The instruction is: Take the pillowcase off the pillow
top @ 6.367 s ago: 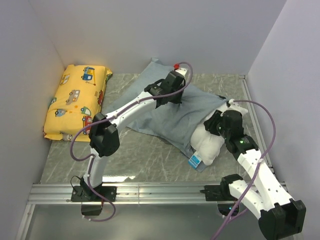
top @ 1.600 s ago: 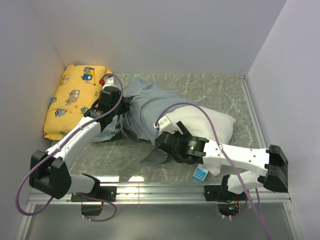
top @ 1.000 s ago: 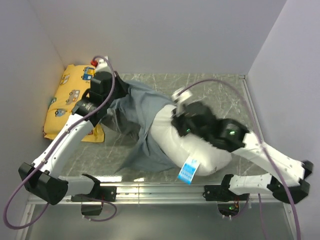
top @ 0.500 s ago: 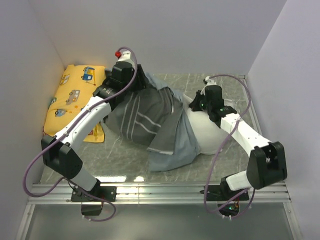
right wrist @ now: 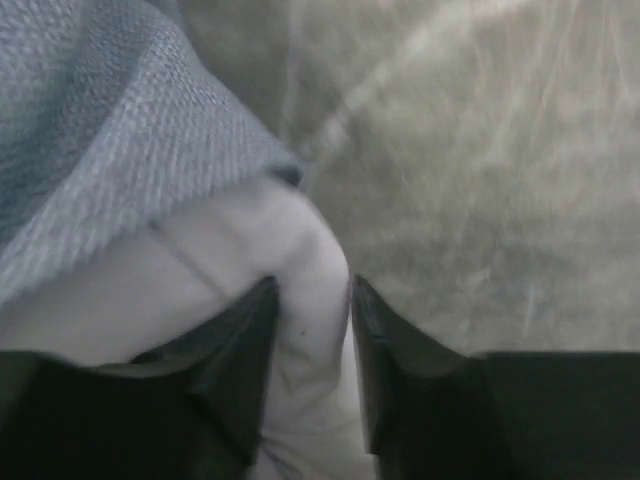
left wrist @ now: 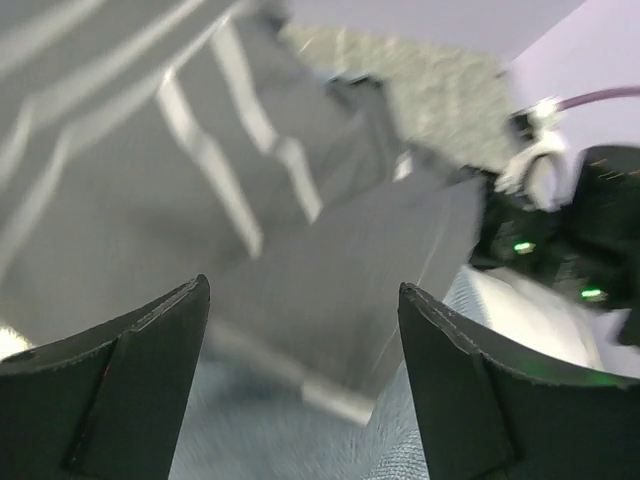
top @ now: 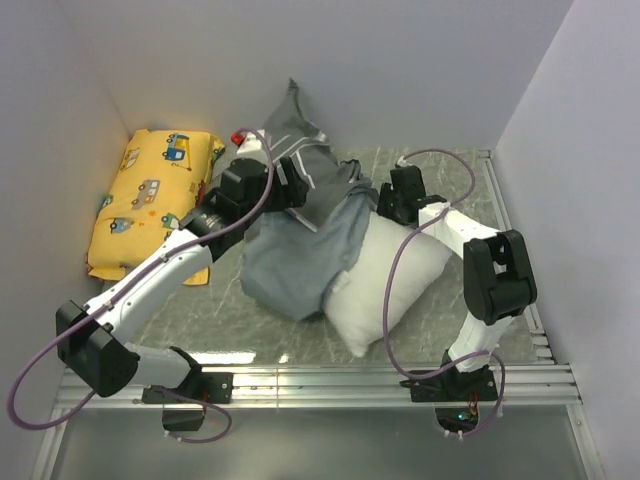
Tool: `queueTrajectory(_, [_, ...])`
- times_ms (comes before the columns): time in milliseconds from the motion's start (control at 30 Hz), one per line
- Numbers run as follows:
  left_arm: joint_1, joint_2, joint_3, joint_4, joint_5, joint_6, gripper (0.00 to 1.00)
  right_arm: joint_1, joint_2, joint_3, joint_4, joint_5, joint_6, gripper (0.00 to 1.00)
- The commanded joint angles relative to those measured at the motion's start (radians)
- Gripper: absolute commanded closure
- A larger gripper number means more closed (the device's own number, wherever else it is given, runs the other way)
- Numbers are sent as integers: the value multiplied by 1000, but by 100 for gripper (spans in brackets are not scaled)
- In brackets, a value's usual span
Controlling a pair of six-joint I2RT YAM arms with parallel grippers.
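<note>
The grey pillowcase [top: 298,250] lies heaped mid-table, one striped end thrown up against the back wall. It still overlaps the upper left of the white pillow [top: 392,272], which lies bare at the front right. My left gripper [top: 292,186] sits over the heap. In the left wrist view that gripper [left wrist: 303,290] is open wide, with striped pillowcase [left wrist: 250,190] beyond it and nothing between its fingers. My right gripper [top: 384,207] is at the pillow's far corner. In the right wrist view its jaws [right wrist: 312,285] stand partly open around a pillow [right wrist: 250,265] corner, with the pillowcase [right wrist: 100,150] edge just above.
A yellow vehicle-print cushion [top: 155,200] leans at the left wall. Walls close in the back and both sides. A metal rail [top: 320,380] runs along the front edge. Bare marble table [top: 440,170] shows behind the right gripper, and the right arm [left wrist: 570,220] appears in the left wrist view.
The left gripper went from shut to open, and the right opened a little wider. The pillowcase was pulled back and up toward the wall, baring more pillow. The pillow settled front right, and the right gripper moved to its far corner.
</note>
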Motion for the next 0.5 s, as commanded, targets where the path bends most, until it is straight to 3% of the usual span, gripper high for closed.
queueTrajectory(0, [-4,10,-93,53,-42,-45,18,17,-4,40,-107,16,-8,50])
queueTrajectory(33, [-4,18,-101,73,-43,-42,18,16,-19,47,-114,34,-14,42])
queueTrajectory(167, [-9,97,-89,70,-53,-34,17,20,-85,86,-167,77,-29,30])
queueTrajectory(333, [-23,120,-115,97,-80,-32,21,60,-249,98,-221,142,-28,22])
queueTrajectory(467, [-23,159,-106,93,-94,-42,47,178,-386,89,-273,211,-28,18])
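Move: The dark, striped edge of the pillowcase lies roughly 12 cm below my open left fingers and about 2 cm ahead. From that hand the white pillow is about 12 cm back, 19 cm to the right and 22 cm down; the yellow pillow is some 31 cm left, 8 cm ahead and 24 cm down. The pillow's far corner sits between my half-open right fingers, with the pillow's middle some 19 cm back and 3 cm left. I sink my left hand about 10 cm onto the dark pillowcase edge, tipping the fingers down some 10 degrees, then begin to close them around a fold of the cloth. Meanwhile my right fingers spread wide and let the pillow corner go; that hand dips slightly, then lifts clear to about 9 cm higher, drawing back some 4 cm. ##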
